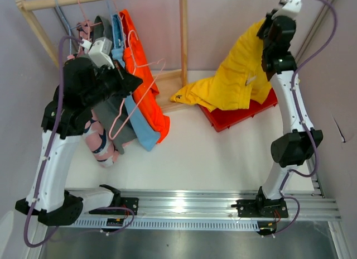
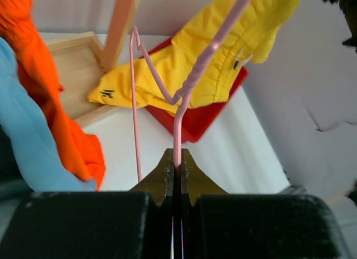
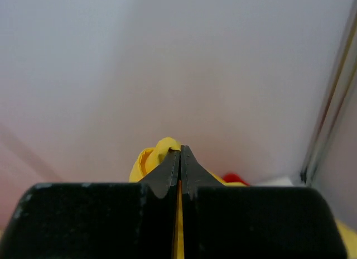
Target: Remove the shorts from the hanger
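The yellow shorts (image 1: 234, 75) hang from my right gripper (image 1: 263, 29), which is shut on a fold of them high at the back right. Their lower end drapes onto the red tray (image 1: 240, 118). In the right wrist view the gripper (image 3: 179, 153) pinches yellow fabric (image 3: 152, 158) between its tips. My left gripper (image 1: 138, 80) is shut on the bare pink wire hanger (image 1: 146, 87) and holds it in front of the rack. In the left wrist view the gripper (image 2: 177, 158) clamps the hanger's wire (image 2: 192, 80), with the shorts (image 2: 223, 52) and tray (image 2: 201, 118) beyond it. The hanger carries no cloth.
A wooden clothes rack (image 1: 183, 30) stands at the back left with a wooden base (image 1: 170, 87). Orange (image 1: 148, 86), light blue (image 1: 142, 128), grey (image 1: 114, 116) and pink-patterned (image 1: 99, 142) garments hang from it. A metal rail (image 1: 184, 203) runs along the near edge.
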Controlling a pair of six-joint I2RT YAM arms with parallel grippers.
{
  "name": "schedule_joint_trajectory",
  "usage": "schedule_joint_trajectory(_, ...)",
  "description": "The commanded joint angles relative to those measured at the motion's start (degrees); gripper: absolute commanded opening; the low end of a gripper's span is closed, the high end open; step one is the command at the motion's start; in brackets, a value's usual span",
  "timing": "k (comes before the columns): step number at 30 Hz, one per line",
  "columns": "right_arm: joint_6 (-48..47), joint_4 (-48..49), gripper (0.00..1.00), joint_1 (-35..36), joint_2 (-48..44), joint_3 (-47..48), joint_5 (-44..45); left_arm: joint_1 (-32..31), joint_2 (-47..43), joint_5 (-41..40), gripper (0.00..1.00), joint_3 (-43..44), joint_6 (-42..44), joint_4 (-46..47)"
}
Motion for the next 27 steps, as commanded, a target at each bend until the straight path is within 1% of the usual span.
schedule_joint_trajectory(1, 3.77, 7.4, 0.0, -0.03, -2.12, -11.98, -6.15, -0.3, 3.67, -8.2, 0.0, 2.48, 3.21, 5.15)
schedule_joint_trajectory(2, 5.17, 7.75, 0.0, -0.03, -2.83, -14.63, -7.74, -0.3, 4.99, -9.71, 0.0, 3.53, 3.74, 5.85)
schedule_joint_trajectory(3, 5.79, 6.54, 0.27, -0.03, -3.09, -18.4, -9.15, -0.3, 7.96, -11.12, 0.0, 5.2, 4.35, 6.9)
schedule_joint_trajectory(4, 6.75, 5.83, 0.61, 0.05, -3.44, -20.17, -10.03, -0.3, 9.56, -13.57, 0.0, 6.08, 4.7, 7.61)
schedule_joint_trajectory(5, 9.02, 5.22, 0.83, 0.23, -4.75, -22.45, -11.26, -0.3, 11.14, -14.38, 0.0, 10.01, 5.06, 8.22)
schedule_joint_trajectory(6, 10.09, 5.56, 0.99, 0.49, -6.25, -28.65, -11.36, -0.3, 14.89, -15.08, 0.0, 11.96, 5.58, 8.49)
schedule_joint_trajectory(7, 11.15, 7.13, 0.99, 0.93, -8.17, -33.15, -11.45, -0.3, 17.11, -15.52, 0.0, 13.9, 5.93, 8.41)
schedule_joint_trajectory(8, 11.94, 8.88, 1.0, 2.06, -10.54, -38.16, -11.8, -0.3, 19.39, -16.31, 0.0, 21.4, 6.2, 7.97)
schedule_joint_trajectory(9, 13.43, 14.12, 1.0, 2.86, -15.87, -48.48, -11.28, -0.3, 21.85, -16.67, 0.0, 24.26, 6.64, 7.36)
schedule_joint_trajectory(10, 14.22, 16.44, 0.99, 3.74, -18.71, -53.54, -10.92, -0.3, 26.49, -16.76, 0.0, 27.07, 6.82, 5.96)
schedule_joint_trajectory(11, 15.62, 18.46, 0.99, 5.31, -23.87, -58.2, -11.96, -0.3, 28.62, -16.85, 0.0, 34.76, 6.9, 5.42)
schedule_joint_trajectory(12, 15.99, 21.61, 0.99, 6.11, -26.1, -62.42, -12.24, -0.3, 30.64, -17.2, 0.0, 36.75, 7.08, 5.16)
schedule_joint_trajectory(13, 16.51, 22.6, 1.0, 7.08, -28.21, -69.51, -12.15, -0.3, 33.54, -17.46, 0.0, 39.64, 7.17, 5.68)
schedule_joint_trajectory(15, 18.44, 23.57, 0.99, 9.01, -33.38, -75.01, -12.32, -0.12, 35.23, -19.04, 0.0, 40.63, 7.26, 7.6)
schedule_joint_trajectory(16, 19.41, 23.93, 0.99, 9.45, -35.07, -79.91, -12.67, -0.12, 36.19, -19.65, 0.0, 39.94, 7.08, 10.31)
schedule_joint_trajectory(17, 20.29, 24.54, 0.99, 9.98, -36.65, -82.22, -13.29, 0.05, 36.38, -20.36, 0.0, 39.5, 6.56, 11.91)
schedule_joint_trajectory(18, 21.51, 26.11, 0.99, 10.51, -39.63, -84.33, -15.21, 0.14, 36.64, -20.28, 0.0, 36.97, 6.38, 13.84)
schedule_joint_trajectory(20, 21.7, 26.83, 0.99, 12.0, -42.02, -88.72, -15.93, 0.23, 38.73, -20.36, 0.0, 36.77, 5.16, 17.35)
schedule_joint_trajectory(24, 21.18, 27.88, 0.99, 17.53, -46.42, -92.96, -16.02, 0.32, 44.28, -22.81, 0.0, 40.71, 5.06, 20.7)
schedule_joint_trajectory(27, 21.35, 27.36, 0.99, 19.73, -48.88, -94.89, -15.75, 1.28, 47.01, -23.09, 0.0, 42.04, 4.45, 24.22)
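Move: The right hand still pinches the yellow shorts up high; the red bin's middle lies some 47 cm below it, about 2 cm nearer the base and 8 cm left. The left hand holds the emptied pink hanger; the rack rod's right stretch is roughly 31 cm ahead, straight on and 12 cm higher. The orange garment hangs about 20 cm ahead, 4 cm left, 20 cm lower, with the blue one 17 cm ahead, 8 cm left. Right sinks 30 cm, releases the shorts, draws back-left; left carries its hanger 25 cm forward towards the rod. ##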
